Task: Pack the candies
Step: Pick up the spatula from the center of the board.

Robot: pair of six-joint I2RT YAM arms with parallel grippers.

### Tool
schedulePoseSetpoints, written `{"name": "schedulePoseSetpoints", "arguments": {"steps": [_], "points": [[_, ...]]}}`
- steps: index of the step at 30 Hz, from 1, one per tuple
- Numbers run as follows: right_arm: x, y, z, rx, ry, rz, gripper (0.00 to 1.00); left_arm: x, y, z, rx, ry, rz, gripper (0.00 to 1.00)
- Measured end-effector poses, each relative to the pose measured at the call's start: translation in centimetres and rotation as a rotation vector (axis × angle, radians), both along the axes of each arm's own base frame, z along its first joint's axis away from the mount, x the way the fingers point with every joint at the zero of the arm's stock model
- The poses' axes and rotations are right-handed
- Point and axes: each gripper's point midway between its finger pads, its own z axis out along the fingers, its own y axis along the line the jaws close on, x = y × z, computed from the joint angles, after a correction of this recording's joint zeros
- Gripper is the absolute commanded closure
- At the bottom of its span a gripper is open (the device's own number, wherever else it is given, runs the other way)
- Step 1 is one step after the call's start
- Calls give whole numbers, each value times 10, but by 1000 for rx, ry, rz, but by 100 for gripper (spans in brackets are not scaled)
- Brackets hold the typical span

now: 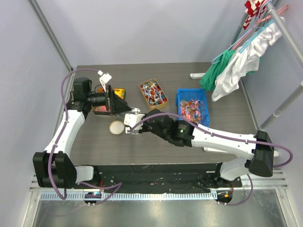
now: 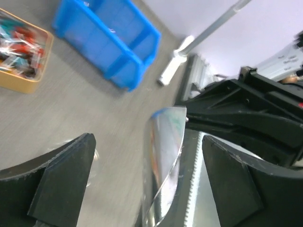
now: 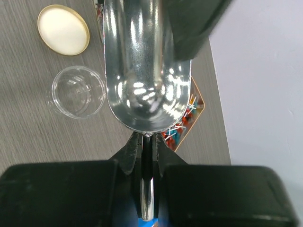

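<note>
Candies fill a tan tray and a blue bin; the bin and the tray also show in the left wrist view. My right gripper is shut on the handle of an empty metal scoop; in the top view this gripper is at mid-table. My left gripper is open, and the scoop's rim stands between its fingers without touching them. In the top view it faces the scoop. The tan tray also shows past the scoop in the right wrist view.
An empty clear cup stands beside a gold lid, which also shows in the top view. A yellow box sits behind the left gripper. A rack with hanging clothes stands at the far right.
</note>
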Motion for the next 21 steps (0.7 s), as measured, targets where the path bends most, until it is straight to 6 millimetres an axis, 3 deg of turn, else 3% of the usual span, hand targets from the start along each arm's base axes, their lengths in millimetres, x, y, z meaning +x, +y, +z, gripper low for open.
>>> {"name": "schedulePoseSetpoints", "arguments": {"steps": [5, 8, 12, 15, 21], "points": [[-2, -9, -21, -42, 14, 7, 99, 31, 17, 24, 79, -86, 76, 0], [1, -23, -33, -67, 25, -4, 99, 45, 34, 24, 131, -112, 142, 0], [13, -50, -39, -81, 30, -45, 99, 61, 58, 7, 232, -116, 255, 0], [24, -64, -32, -63, 30, -81, 99, 77, 78, -11, 347, -136, 354, 0], [34, -88, -16, -19, 31, -139, 99, 104, 121, -63, 554, -96, 494, 0]]}}
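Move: The right hand already holds the spatula by its handle, with the bowl towards the left hand. From it the blue box lies about 24 cm right and 10 ahead, the lollipop box 18 ahead and 4 right, and the clear jar 6 left and 2 ahead, all some 22 cm below. From the open left hand, the gummy tray is roughly 13 cm ahead and 11 left, and the white lid level with it and 8 left, both about 24 cm below. To the right and slightly forward, the right hand carries the spatula some 9 cm towards the blue box, sinking about 4 cm before rising partway back; its fingers keep the handle pinched. The left hand, already open, pulls left and forward from the bowl towards the gummy tray, rises briefly, then sinks, swinging counter-clockwise and tipping its fingers down about 30 degrees. ##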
